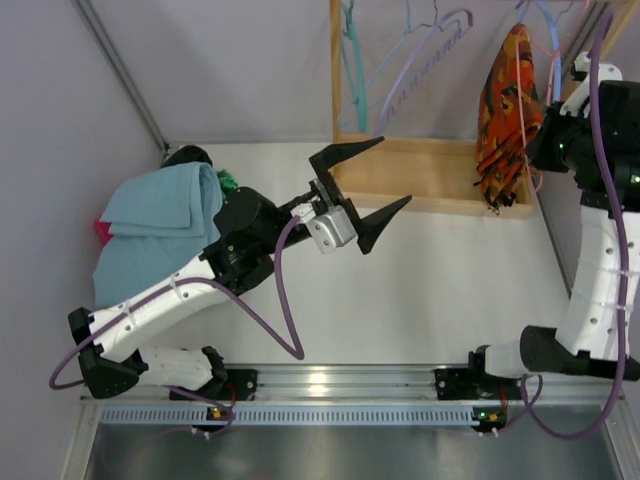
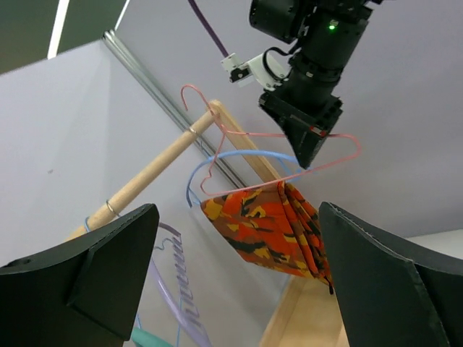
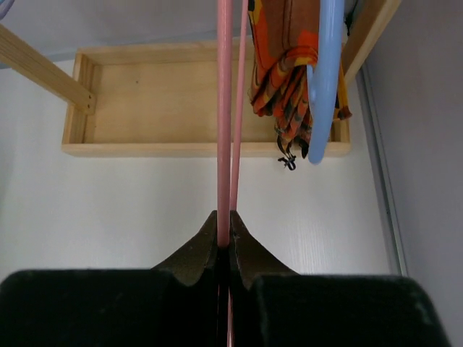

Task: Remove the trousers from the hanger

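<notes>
The trousers (image 1: 505, 110), orange camouflage cloth, hang folded over a pale blue hanger on the wooden rail (image 2: 145, 177). My right gripper (image 1: 545, 135) is up at a thin pink hanger's right end and is shut on the pink wire (image 3: 224, 108), which runs straight out from between the closed fingertips (image 3: 223, 217). The trousers (image 3: 282, 72) hang just behind that wire. My left gripper (image 1: 394, 170) stands wide open over the table, left of the trousers and apart from them. In the left wrist view it frames the trousers (image 2: 264, 228) from below, holding nothing.
A thin pink hanger (image 3: 325, 79) hangs against the trousers. Lilac (image 1: 420, 60) and teal (image 1: 352, 60) hangers hang further left on the rail. The rack's wooden base tray (image 1: 430, 175) lies below. A heap of blue cloth (image 1: 160, 225) sits at the table's left.
</notes>
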`<state>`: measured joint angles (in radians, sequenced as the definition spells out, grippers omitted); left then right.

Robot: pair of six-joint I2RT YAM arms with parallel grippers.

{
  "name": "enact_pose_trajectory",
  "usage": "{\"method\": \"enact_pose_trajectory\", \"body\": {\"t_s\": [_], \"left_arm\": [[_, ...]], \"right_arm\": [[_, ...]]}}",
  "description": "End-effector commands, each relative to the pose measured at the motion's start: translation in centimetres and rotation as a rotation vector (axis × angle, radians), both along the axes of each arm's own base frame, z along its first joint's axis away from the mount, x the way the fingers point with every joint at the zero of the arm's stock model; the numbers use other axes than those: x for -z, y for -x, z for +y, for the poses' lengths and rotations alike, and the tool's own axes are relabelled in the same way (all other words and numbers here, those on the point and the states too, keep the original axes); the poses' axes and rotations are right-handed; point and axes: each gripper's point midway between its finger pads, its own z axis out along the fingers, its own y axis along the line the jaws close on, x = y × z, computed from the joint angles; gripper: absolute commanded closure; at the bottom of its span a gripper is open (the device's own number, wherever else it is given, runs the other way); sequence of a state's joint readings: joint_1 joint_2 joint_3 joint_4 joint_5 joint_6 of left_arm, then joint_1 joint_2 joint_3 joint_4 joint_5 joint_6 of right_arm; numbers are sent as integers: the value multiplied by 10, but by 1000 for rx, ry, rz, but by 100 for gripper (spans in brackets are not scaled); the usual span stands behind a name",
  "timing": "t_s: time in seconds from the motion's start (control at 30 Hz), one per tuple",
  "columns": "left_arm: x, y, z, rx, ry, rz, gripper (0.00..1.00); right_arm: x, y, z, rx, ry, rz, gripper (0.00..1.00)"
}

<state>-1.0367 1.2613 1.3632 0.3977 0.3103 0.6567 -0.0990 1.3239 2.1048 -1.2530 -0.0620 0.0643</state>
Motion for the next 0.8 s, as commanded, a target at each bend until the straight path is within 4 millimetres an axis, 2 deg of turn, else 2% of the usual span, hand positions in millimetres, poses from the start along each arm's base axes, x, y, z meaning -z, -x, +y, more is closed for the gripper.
{"method": "enact_pose_trajectory", "body": {"t_s": [0.0,0.03,0.2,0.37,0.47,0.63,0.77], "left_arm": [[32,-15,3,-59,-68,169,2],[34,-15,5,-67,-67,178,2],[20,-18,21,-122,-29,162,2],[18,-22,28,-152,-11,182,2],[19,-21,28,-149,-10,188,2],[25,-21,29,-158,-21,193,2],[30,-24,32,-176,-35,202,2]], "right_arm": [[-28,-38,8,-40,-25,-105,100],[-37,-43,11,-56,-39,-131,100],[-39,-83,20,-126,-57,-147,100],[-46,-108,20,-143,-50,-197,100],[-36,-127,18,-141,-43,-181,100],[-25,-144,15,-118,-18,-162,100],[-17,-154,28,-147,-8,-146,100]]}}
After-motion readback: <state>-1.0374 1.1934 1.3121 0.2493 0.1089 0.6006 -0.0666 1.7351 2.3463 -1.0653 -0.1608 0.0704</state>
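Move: For the right hand, which already holds the empty pink hanger, the rail spot it goes for lies some 20 cm ahead, a couple of centimetres left and about 12 cm up. The camouflage trousers hang about 19 cm ahead, 5 cm right and 10 cm lower; the lilac hanger is roughly 18 cm ahead and 16 cm left, near hand height. From the left hand, that rail spot is around 27 cm forward, 28 cm right and a little higher. Keeping the pink hanger pinched in its shut fingers, the right hand carries it forward about 14 cm towards the rail, fast at first, then slower, nearly level and dipping slightly at the end as it swings a few degrees counter-clockwise alongside the camouflage trousers' left side. The left hand, empty and wide open, sinks some 3 cm while easing forward and a little left, its fingers turning about 10 degrees from rightward towards forward. ##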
